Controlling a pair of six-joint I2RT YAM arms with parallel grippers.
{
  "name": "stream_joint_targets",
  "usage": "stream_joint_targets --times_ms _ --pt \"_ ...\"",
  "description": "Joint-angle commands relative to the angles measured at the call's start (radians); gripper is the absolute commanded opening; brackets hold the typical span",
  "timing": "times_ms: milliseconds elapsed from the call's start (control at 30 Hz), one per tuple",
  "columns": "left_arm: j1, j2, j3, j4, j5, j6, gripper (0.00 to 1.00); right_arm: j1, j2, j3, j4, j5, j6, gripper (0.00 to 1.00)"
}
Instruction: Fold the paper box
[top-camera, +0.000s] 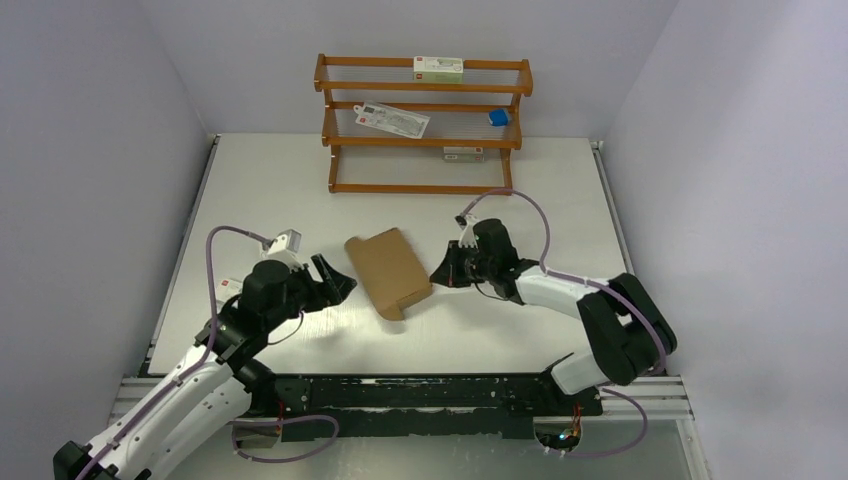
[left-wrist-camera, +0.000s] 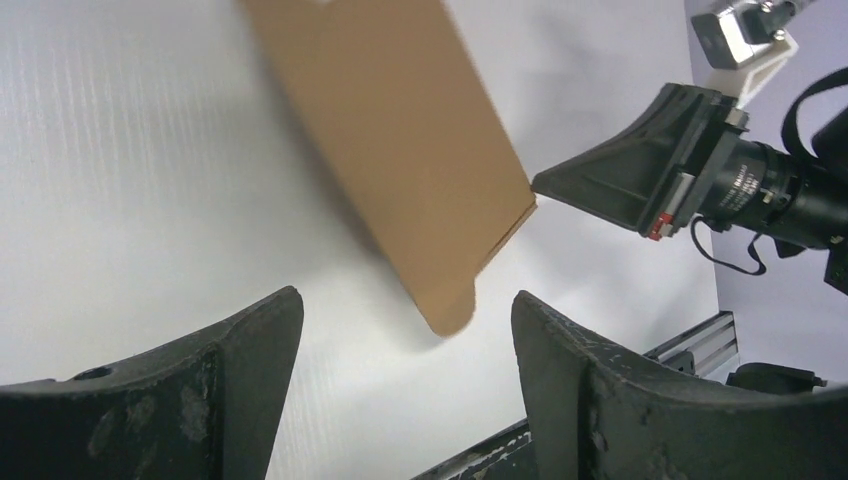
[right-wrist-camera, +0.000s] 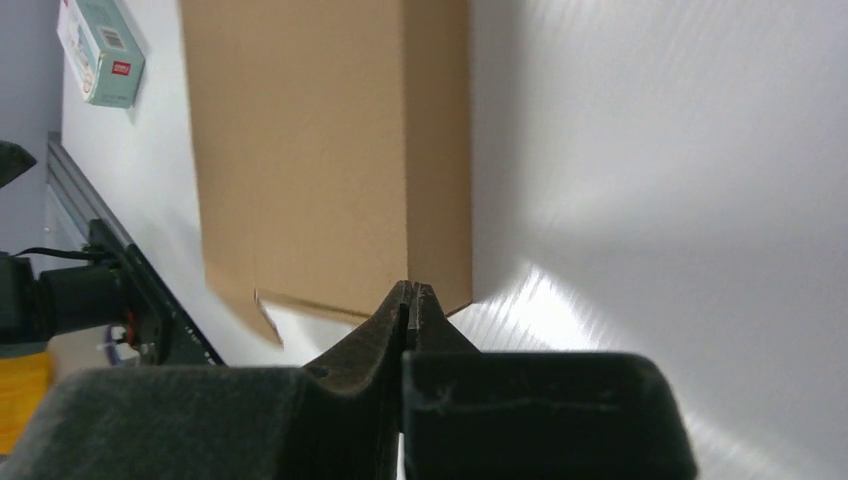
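The paper box (top-camera: 388, 270) is plain brown cardboard, lying low and slanted in the middle of the white table, with a rounded tab at its near end (left-wrist-camera: 450, 318). My left gripper (top-camera: 335, 280) is open to the box's left and holds nothing; in the left wrist view its gap (left-wrist-camera: 405, 300) sits just short of that tab. My right gripper (top-camera: 440, 272) is shut, and its tips (right-wrist-camera: 412, 288) are right at the box's near right corner (right-wrist-camera: 310, 150). Nothing shows between the closed fingers.
A wooden rack (top-camera: 425, 125) stands at the back with white printed cartons (top-camera: 438, 67) and a small blue thing (top-camera: 498, 117) on its shelves. Another printed carton (right-wrist-camera: 100, 55) shows far off in the right wrist view. A metal rail (top-camera: 430, 392) runs along the near table edge.
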Motion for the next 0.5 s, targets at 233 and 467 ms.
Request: stream_joint_targets --times_ms 233,467 --pt "0.005 0.04 -0.076 0.058 0.04 -0.034 0.81 -0.006 -0.235 -0.156 0.003 0.038 0.124 0.28" --pt "0.005 0.154 -0.031 0.143 0.023 -0.001 0.82 -0.025 -0.221 -0.084 -0.029 0.185 0.156 0.5"
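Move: The right hand's shut fingers are at the near right corner of the paper box, whose middle lies about 8 cm to the hand's left, 2 cm ahead and 1 cm below. A rounded tab at the box's near end is some 5 cm back and 8 cm left, 2 cm lower; the wooden rack's front rail runs about 22 cm ahead, 2 cm left. From the open left hand the box's middle lies about 9 cm right, 5 cm ahead, 9 cm below. Back and somewhat to its right, level, the right hand whips the pinched box corner about 4 cm, swinging the box round clockwise; its fingers then open to about half and let go as it turns back forward about 2 cm and rises some 2.5 cm. The left hand, wide open and touching nothing, sinks about 5 cm and tips slightly downward. ##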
